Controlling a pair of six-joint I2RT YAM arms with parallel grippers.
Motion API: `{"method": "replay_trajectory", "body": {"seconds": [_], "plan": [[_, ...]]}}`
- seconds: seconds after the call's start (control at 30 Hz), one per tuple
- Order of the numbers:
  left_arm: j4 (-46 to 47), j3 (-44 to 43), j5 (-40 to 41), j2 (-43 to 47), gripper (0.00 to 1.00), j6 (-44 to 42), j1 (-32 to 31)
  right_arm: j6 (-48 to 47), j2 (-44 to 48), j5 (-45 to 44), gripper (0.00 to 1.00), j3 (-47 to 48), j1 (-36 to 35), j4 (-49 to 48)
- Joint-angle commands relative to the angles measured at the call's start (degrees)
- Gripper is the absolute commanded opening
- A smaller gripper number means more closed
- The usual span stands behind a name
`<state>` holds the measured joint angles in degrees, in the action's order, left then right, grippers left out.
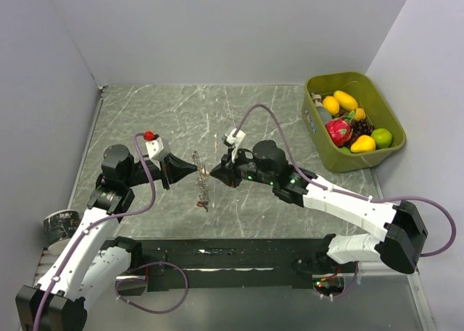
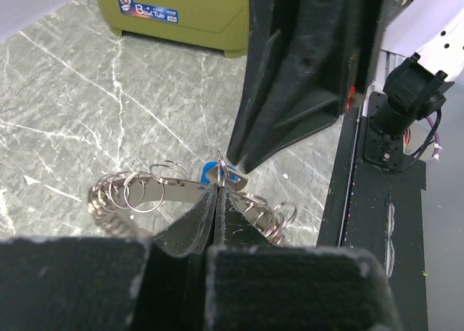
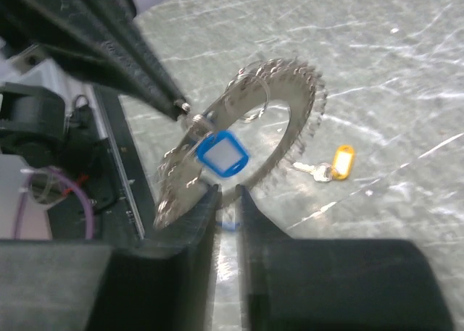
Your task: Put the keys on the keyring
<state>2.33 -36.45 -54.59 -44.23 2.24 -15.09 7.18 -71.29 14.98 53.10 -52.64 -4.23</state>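
Note:
The keyring [image 1: 204, 183], a wide flat metal ring edged with small split rings, hangs upright in the air between both arms. My left gripper [image 2: 217, 189] is shut on its band [image 2: 156, 191]. A key's blue tag [image 3: 222, 153] dangles from the keyring [image 3: 293, 117] just beyond my right gripper [image 3: 226, 193], whose jaws stand slightly apart with nothing between them. The same blue tag [image 2: 209, 173] shows behind the left fingertips, with the right gripper's fingers [image 2: 290, 85] pointing down at it. Another key with a yellow tag [image 3: 332, 167] lies on the table behind the ring.
A green tub [image 1: 316, 132] of toy fruit stands at the back right, also seen as the green tub [image 2: 181, 16]. A small red object [image 1: 148, 135] sits by the left wrist. Grey walls close the table on three sides; a black strip [image 1: 217, 255] runs along the near edge.

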Motion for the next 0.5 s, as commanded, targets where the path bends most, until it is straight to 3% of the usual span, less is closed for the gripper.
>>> {"method": "replay_trajectory", "body": {"seconds": [0.0,0.1,0.2,0.47], "plan": [[3.74,-1.26,-1.57,0.99,0.01,-0.31,-0.2,-3.04,5.53,2.07,0.42,-1.77,-0.27,-5.96],[3.91,-1.26,-1.75,0.72,0.01,-0.22,-0.2,-3.4,7.12,2.77,0.73,-2.82,-0.18,-7.1],[4.0,-1.26,-2.01,0.72,0.01,-0.22,-0.2,-3.05,7.13,3.91,0.84,-2.48,-0.09,-7.81],[4.7,-1.08,-3.51,0.55,0.01,0.4,-0.2,-2.78,4.23,7.34,0.84,-0.72,-0.09,-9.83]]}}
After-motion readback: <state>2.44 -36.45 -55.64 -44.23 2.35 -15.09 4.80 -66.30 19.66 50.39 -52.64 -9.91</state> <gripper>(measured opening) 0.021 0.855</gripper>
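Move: The blue-tagged key hangs about 2 cm to the right hand's left, level with it in height and in reach, just off its barely parted fingertips. The shut left fingertips pinching a small ring are 4 cm to the left and 2 cm higher; the keyring's middle is 3 cm left, 1 cm back and 4 cm below. The yellow-tagged key lies on the table some 10 cm ahead, 3 cm left, 25 cm down. From the left hand, the blue-tagged key is 2 cm right and 2 cm below. Up by some 3.5 cm and back about 2 cm, the right hand backs off from the blue-tagged key and the keyring, its fingers spreading from barely parted to nearly wide open while the wrist tilts the tips up by under 10 degrees. The left hand stays put, still pinching the small ring that carries the keyring. ##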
